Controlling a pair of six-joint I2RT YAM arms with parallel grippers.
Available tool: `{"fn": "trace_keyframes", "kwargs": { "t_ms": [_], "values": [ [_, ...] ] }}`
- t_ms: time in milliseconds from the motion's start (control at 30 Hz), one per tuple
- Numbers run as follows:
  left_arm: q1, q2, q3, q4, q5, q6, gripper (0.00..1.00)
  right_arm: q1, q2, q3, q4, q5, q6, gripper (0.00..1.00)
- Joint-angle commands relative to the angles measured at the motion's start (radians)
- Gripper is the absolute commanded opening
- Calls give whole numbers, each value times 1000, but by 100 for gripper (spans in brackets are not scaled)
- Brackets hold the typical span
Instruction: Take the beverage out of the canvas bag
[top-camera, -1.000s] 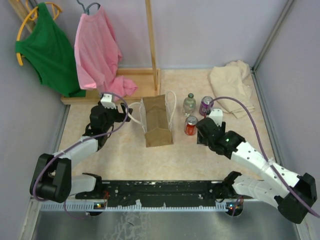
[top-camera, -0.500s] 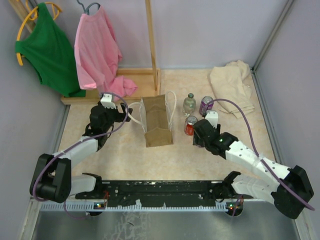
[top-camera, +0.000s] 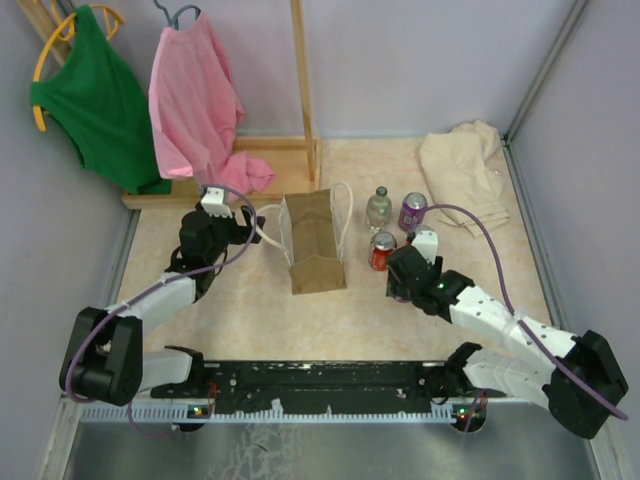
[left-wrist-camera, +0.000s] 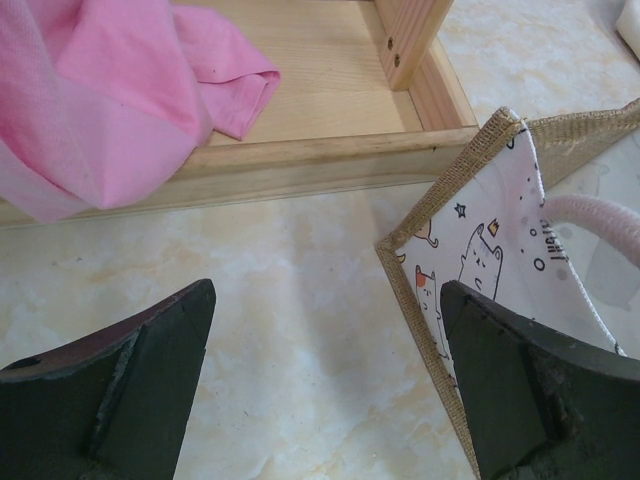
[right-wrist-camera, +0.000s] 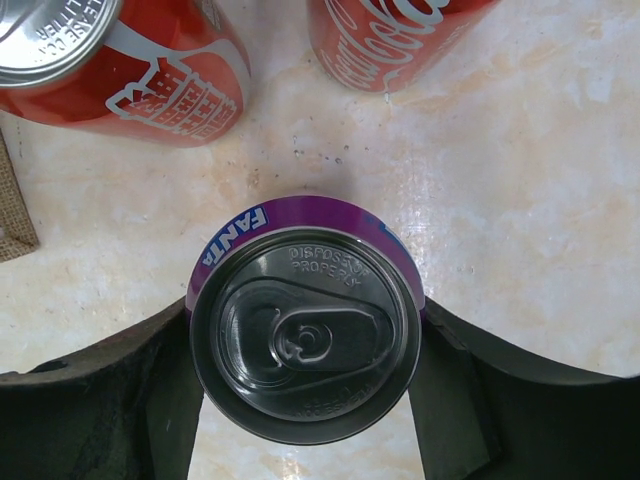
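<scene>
The tan canvas bag (top-camera: 315, 250) lies on the table with white rope handles (top-camera: 345, 215). My left gripper (top-camera: 243, 222) is open at the bag's left rim. In the left wrist view its jaws (left-wrist-camera: 325, 300) stand wide apart, the right finger over the bag's cartoon-printed outer side, beside a rope handle (left-wrist-camera: 600, 215). My right gripper (top-camera: 400, 278) sits right of the bag. In the right wrist view it (right-wrist-camera: 305, 330) is shut on an upright purple Fanta can (right-wrist-camera: 305, 345), a finger on each side. The gripper hides this can in the top view.
A red can (top-camera: 381, 250), a clear bottle (top-camera: 378, 207) and another purple can (top-camera: 412, 211) stand right of the bag. Two red cans (right-wrist-camera: 120, 60) (right-wrist-camera: 390, 40) are just beyond the held can. A wooden rack base (left-wrist-camera: 300, 150), pink cloth (left-wrist-camera: 100, 90) and beige cloth (top-camera: 460, 170) lie behind.
My right gripper has moved down. The left arm and the bag have not moved.
</scene>
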Motion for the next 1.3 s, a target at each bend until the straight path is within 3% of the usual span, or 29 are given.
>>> {"fn": "trace_keyframes", "kwargs": {
  "t_ms": [0,33,67,467,600,800,1067,1267],
  "values": [
    [-6,-16,5,16,-6,-1,100,-4,-2,20,51,17,33,87],
    [-6,-20,4,15,-5,-3,100,-4,-1,26,44,21,33,97],
    [-6,-27,3,14,-5,-5,100,-3,-1,33,36,24,31,99],
    [-6,-90,33,-45,-48,-4,100,2,-92,235,-67,141,-66,99],
    [-6,-104,34,-47,-55,-15,100,-66,-113,302,-39,167,-165,99],
    [-6,-134,44,-77,-73,-20,100,-339,-97,342,87,66,-264,99],
    [-5,-170,39,-115,-137,-30,100,-865,-19,316,275,-260,-223,99],
    [-4,-216,32,-170,-277,-103,100,-969,-66,229,385,-242,-258,99]
  ]
}}
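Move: The right hand still grips the purple can at its own place, the can's middle about 2 cm below the hand point. From that hand, one red can stands some 7 cm ahead and 5 cm left, the other red can about 8 cm ahead and 3 cm right, all at like height. For the left hand the purple can lies roughly 34 cm right, 15 cm back and 9 cm down. Right hand releases the purple can, rises forward some 15 cm, then swings about 20 right; left hand lifts. ##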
